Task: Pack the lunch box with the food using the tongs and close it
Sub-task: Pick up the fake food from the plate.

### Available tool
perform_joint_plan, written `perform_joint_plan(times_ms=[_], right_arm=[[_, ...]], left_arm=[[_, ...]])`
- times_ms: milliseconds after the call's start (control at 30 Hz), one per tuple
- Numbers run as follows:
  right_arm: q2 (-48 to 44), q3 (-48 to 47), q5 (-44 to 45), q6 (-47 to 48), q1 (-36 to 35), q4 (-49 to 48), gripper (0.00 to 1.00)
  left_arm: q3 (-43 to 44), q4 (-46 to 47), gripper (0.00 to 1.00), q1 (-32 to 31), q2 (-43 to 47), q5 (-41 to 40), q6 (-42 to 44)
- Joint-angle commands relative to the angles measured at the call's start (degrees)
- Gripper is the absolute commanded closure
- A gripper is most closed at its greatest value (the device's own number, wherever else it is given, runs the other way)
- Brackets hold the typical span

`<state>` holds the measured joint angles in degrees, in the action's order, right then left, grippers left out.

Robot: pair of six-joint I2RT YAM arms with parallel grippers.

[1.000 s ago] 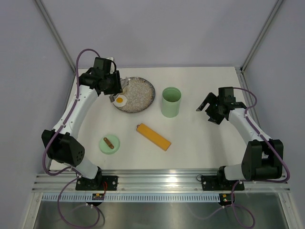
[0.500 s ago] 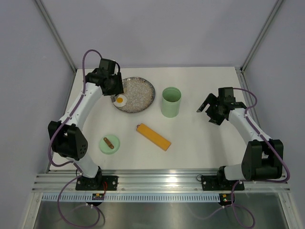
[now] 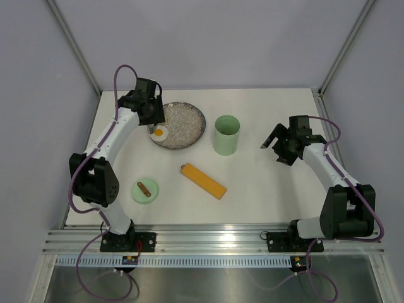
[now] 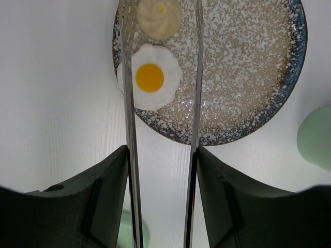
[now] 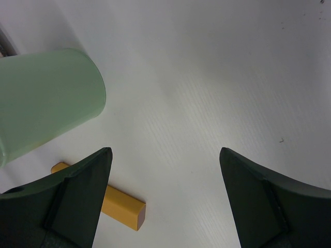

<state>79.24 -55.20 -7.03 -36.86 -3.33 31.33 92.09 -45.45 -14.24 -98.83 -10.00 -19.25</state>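
My left gripper [image 4: 161,155] is partly open on the tongs [image 4: 129,103], one slim metal arm against each finger. The arms run out over the grey speckled plate [image 4: 248,77], their tips on either side of a cream round bun [image 4: 159,15]. A fried egg [image 4: 150,77] lies between the arms, nearer to me. In the top view the left gripper [image 3: 150,110] hangs over the plate's left rim, beside the egg [image 3: 160,132]. The mint-green lunch box [image 3: 226,134] stands open right of the plate. Its lid [image 3: 145,190] lies near the left arm's base. My right gripper [image 3: 273,144] is open, holding nothing.
A long orange-yellow bar [image 3: 202,180] lies on the table between the lid and the lunch box. In the right wrist view the lunch box [image 5: 46,98] is at upper left and the bar's end [image 5: 121,204] shows beside the left finger.
The left arm has swung its elbow inward and carried the tongs a little toward the back of the plate. The tongs' arms stand closer together. The right arm has not moved.
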Motion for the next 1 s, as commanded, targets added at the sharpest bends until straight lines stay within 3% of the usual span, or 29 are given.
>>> perform_joint_plan(times_ms=[0,533,967], right_arm=[[-0.6,-2.3,0.6,0.6,-0.2,-0.4,0.07],[0.0,-2.1,0.7,0.4,-0.3,-0.5,0.07],[-0.9,-1.9,1.1,0.4,-0.2,0.0,0.07]], left_arm=[[0.0,4.2,0.43,0.2,-1.2,-2.4,1.0],[2.5,3.6,0.45,0.0,-7.8,-4.7,1.8],[3.5,1.3,0.89,-0.8,-3.6,-1.4,2.5]])
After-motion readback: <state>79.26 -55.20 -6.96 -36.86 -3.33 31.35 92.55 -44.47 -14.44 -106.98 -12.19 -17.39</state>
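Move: Ahead of the left hand, which already holds the metal tongs, the fake bun lies about 12 cm farther out, some 2 cm to the right and 13 cm below. The fried egg is nearer, roughly 6 cm ahead, 2 cm right and just as low; the big plate's middle is some 9 cm ahead and 9 cm right. From the right hand the bun lies about 22 cm ahead, 41 cm left and 6 cm below. Lowering the tongs towards the bun, the left hand sinks about 5.5 cm, easing forward by just over 1 cm early on while the wrist tips slightly downward. Once down it stays there and the fingers close to roughly half their opening, squeezing the tongs' arms together with their tips reaching over the egg to the bun. ##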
